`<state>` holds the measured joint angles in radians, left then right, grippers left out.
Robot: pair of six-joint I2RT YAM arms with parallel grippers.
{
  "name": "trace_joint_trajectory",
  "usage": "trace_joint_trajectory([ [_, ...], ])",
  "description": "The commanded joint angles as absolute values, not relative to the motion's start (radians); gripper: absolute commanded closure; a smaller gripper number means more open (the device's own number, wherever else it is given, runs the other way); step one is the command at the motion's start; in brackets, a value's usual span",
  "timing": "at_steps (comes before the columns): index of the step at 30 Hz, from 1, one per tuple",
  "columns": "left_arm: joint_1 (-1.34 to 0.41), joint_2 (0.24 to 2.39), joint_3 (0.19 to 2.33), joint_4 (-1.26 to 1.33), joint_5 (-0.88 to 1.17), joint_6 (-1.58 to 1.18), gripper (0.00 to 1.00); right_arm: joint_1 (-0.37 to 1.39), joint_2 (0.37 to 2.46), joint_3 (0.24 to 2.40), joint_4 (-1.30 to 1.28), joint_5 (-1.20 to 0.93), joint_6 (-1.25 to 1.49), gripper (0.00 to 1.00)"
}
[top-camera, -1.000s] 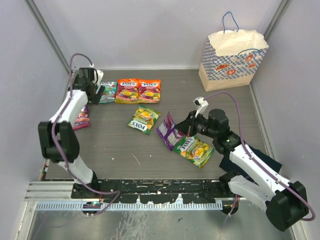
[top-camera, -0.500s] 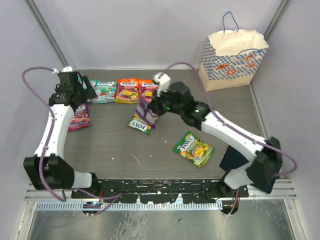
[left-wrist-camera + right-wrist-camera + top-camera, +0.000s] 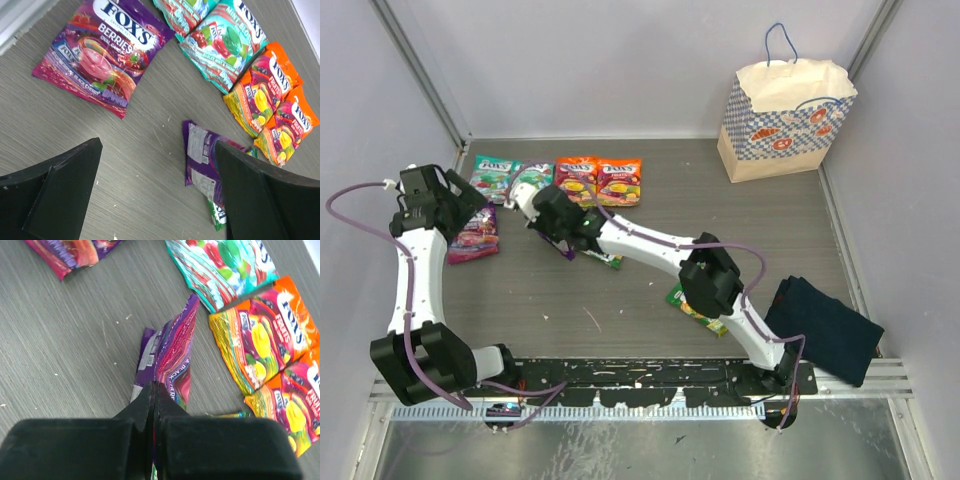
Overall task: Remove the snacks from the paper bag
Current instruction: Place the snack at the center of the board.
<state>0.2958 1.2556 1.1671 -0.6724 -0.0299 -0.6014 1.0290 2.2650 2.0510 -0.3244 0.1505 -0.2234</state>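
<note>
The paper bag stands upright at the back right. Several snacks lie at the back left: teal packets, orange packets and a purple berries packet. My right gripper reaches far left and is shut on a purple packet, its lower end near the table. My left gripper is open and empty above bare table, between the berries packet and the held purple packet. A green-yellow packet lies partly under my right arm.
A second green-yellow packet lies mid-table, mostly hidden by my right arm. A dark navy folded cloth lies at the front right. Grey walls close the left, back and right sides.
My right arm has swung from mid-table to the left, carrying the purple packet. My left gripper has drawn back left from the teal packets.
</note>
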Motion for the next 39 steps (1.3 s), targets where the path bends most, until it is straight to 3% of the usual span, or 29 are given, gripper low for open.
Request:
trace_joint_trajectory([
  [1,0.3,1.238,1.21,-0.652,-0.065,-0.588,0.02,1.088,2.26,2.135,-0.163,0.245,-0.411,0.99],
  [7,0.301,1.244,1.194,-0.632,-0.105,-0.592,0.02,1.093,2.33,2.26,-0.079,0.283,-0.584,0.99],
  [17,0.3,1.19,1.199,-0.637,-0.17,-0.58,0.02,1.138,2.278,2.025,0.068,0.23,-0.664,0.99],
  [30,0.301,1.131,1.226,-0.667,-0.126,-0.56,0.02,1.029,2.36,2.257,0.098,0.271,-0.79,0.99],
  [33,0.301,1.125,1.238,-0.681,-0.113,-0.56,0.02,1.035,2.348,2.199,0.134,0.335,-0.811,0.99],
  [37,0.301,1.111,1.261,-0.705,-0.113,-0.555,0.02,1.13,2.256,1.947,0.176,0.401,-0.823,0.99],
  [38,0.3,1.104,1.263,-0.708,-0.114,-0.553,0.02,1.156,2.227,1.876,0.166,0.404,-0.804,0.97],
  [39,0.301,1.095,1.265,-0.71,-0.114,-0.551,0.02,1.181,2.197,1.818,0.135,0.382,-0.744,0.81],
])
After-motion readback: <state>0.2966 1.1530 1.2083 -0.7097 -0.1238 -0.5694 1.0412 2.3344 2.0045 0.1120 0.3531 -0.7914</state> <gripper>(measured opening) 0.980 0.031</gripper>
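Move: The right hand already pinches the purple berries snack by its edge, over mid-board. The open patch for it lies about 9 cm to the left and 3 cm ahead, some 15 cm down. The berries pack already laid is 20 cm left, 3 cm ahead; the nearer teal pack 17 cm ahead, 6 cm left; the left orange pack 16 cm ahead, 6 cm right; the green pack 13 cm right, 2 cm ahead. From the idle left hand the patch lies roughly 7 cm right, 5 cm ahead, 19 cm down. Bobbing up and down, the right hand shakes the purple snack as it shifts about 5 cm left, then swings forward and up towards the teal and orange packs and dips again, ending some 6 cm forward and 4 cm higher. Its fingers tip up by about 35 degrees, still pinching the snack's edge. The empty, open left hand rises about 4 cm, easing back slightly. ##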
